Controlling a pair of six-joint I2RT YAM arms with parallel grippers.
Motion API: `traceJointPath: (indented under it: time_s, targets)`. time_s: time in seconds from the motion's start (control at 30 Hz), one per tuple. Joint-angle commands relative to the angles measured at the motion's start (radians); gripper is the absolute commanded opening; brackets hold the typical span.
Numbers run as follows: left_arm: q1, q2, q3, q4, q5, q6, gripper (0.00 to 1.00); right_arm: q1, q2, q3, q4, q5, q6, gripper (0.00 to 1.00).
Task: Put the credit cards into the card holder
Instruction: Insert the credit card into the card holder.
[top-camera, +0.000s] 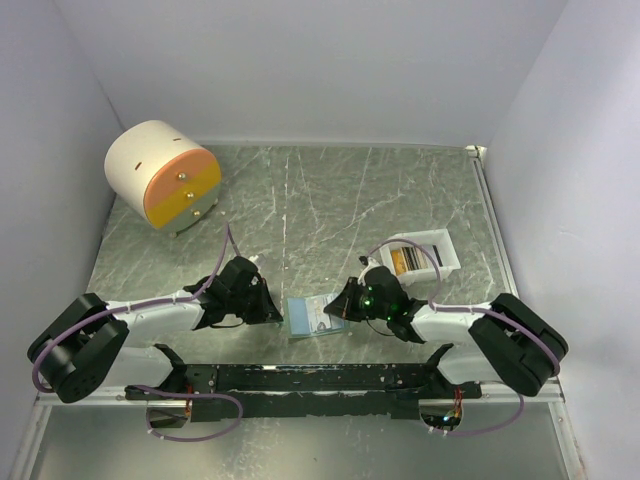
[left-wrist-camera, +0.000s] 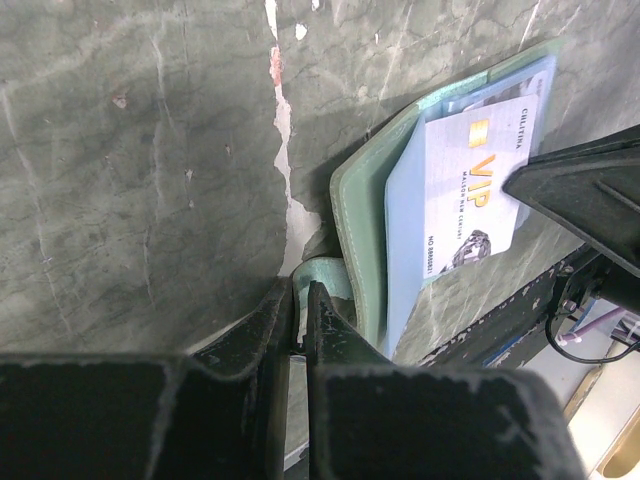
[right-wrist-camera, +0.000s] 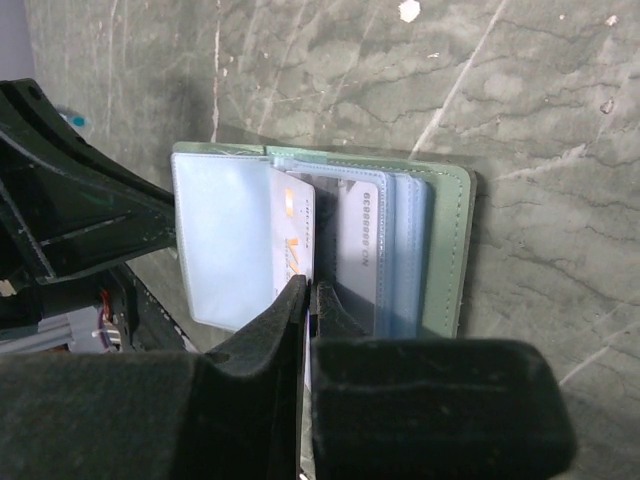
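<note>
The card holder (top-camera: 312, 318) lies open on the table between the arms, sage green outside (right-wrist-camera: 447, 250) and pale blue inside. My left gripper (left-wrist-camera: 300, 291) is shut on the holder's small green strap at its left edge. My right gripper (right-wrist-camera: 310, 290) is shut on the edge of a white VIP credit card (left-wrist-camera: 470, 190), which stands on edge partway in a clear pocket (right-wrist-camera: 292, 225). A grey numbered card (right-wrist-camera: 360, 240) sits in another pocket. More cards (top-camera: 407, 260) lie in the white tray.
A small white tray (top-camera: 443, 252) stands just behind my right arm. A round cream-and-orange drawer cabinet (top-camera: 165, 175) sits at the back left. White walls close in the table on three sides.
</note>
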Motion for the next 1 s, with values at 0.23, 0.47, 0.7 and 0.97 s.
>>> traceJointPath:
  time_s: [0.23,0.47,0.7,0.97]
  targets:
    - [0.006,0.01,0.044,-0.146,-0.074,0.039,0.15,0.016,0.027,-0.036,0.045,0.033,0.073,0.0]
    - [0.006,-0.165,0.13,-0.26,-0.086,0.065,0.55,0.016,-0.021,-0.036,-0.021,0.058,0.048,0.0]
    - [0.016,-0.141,0.026,-0.003,0.06,0.046,0.68,0.016,-0.019,-0.038,-0.011,0.058,0.045,0.0]
    - [0.021,0.007,0.04,0.067,0.053,0.098,0.68,0.017,-0.007,-0.028,-0.008,0.047,0.03,0.0]
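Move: The left hand has the card holder's strap between its fingertips; the open holder's middle lies about 9 cm to its right and 1 cm farther forward, slightly lower, with the VIP card about 10 cm right at nearly the same depth. The right hand pinches that card by its right edge: the card's middle lies some 3 cm left and level in depth, the holder's middle about 4 cm left and 2 cm lower. The left fingers open wide and let go of the card holder's strap; that hand jogs a little left, lifts about 6 cm, then sinks again beside the holder's left edge, ending only some 1.5 cm higher than it began, still open. The right hand keeps its pinch on the VIP card at the pocket, staying almost in place with a slight clockwise turn. ##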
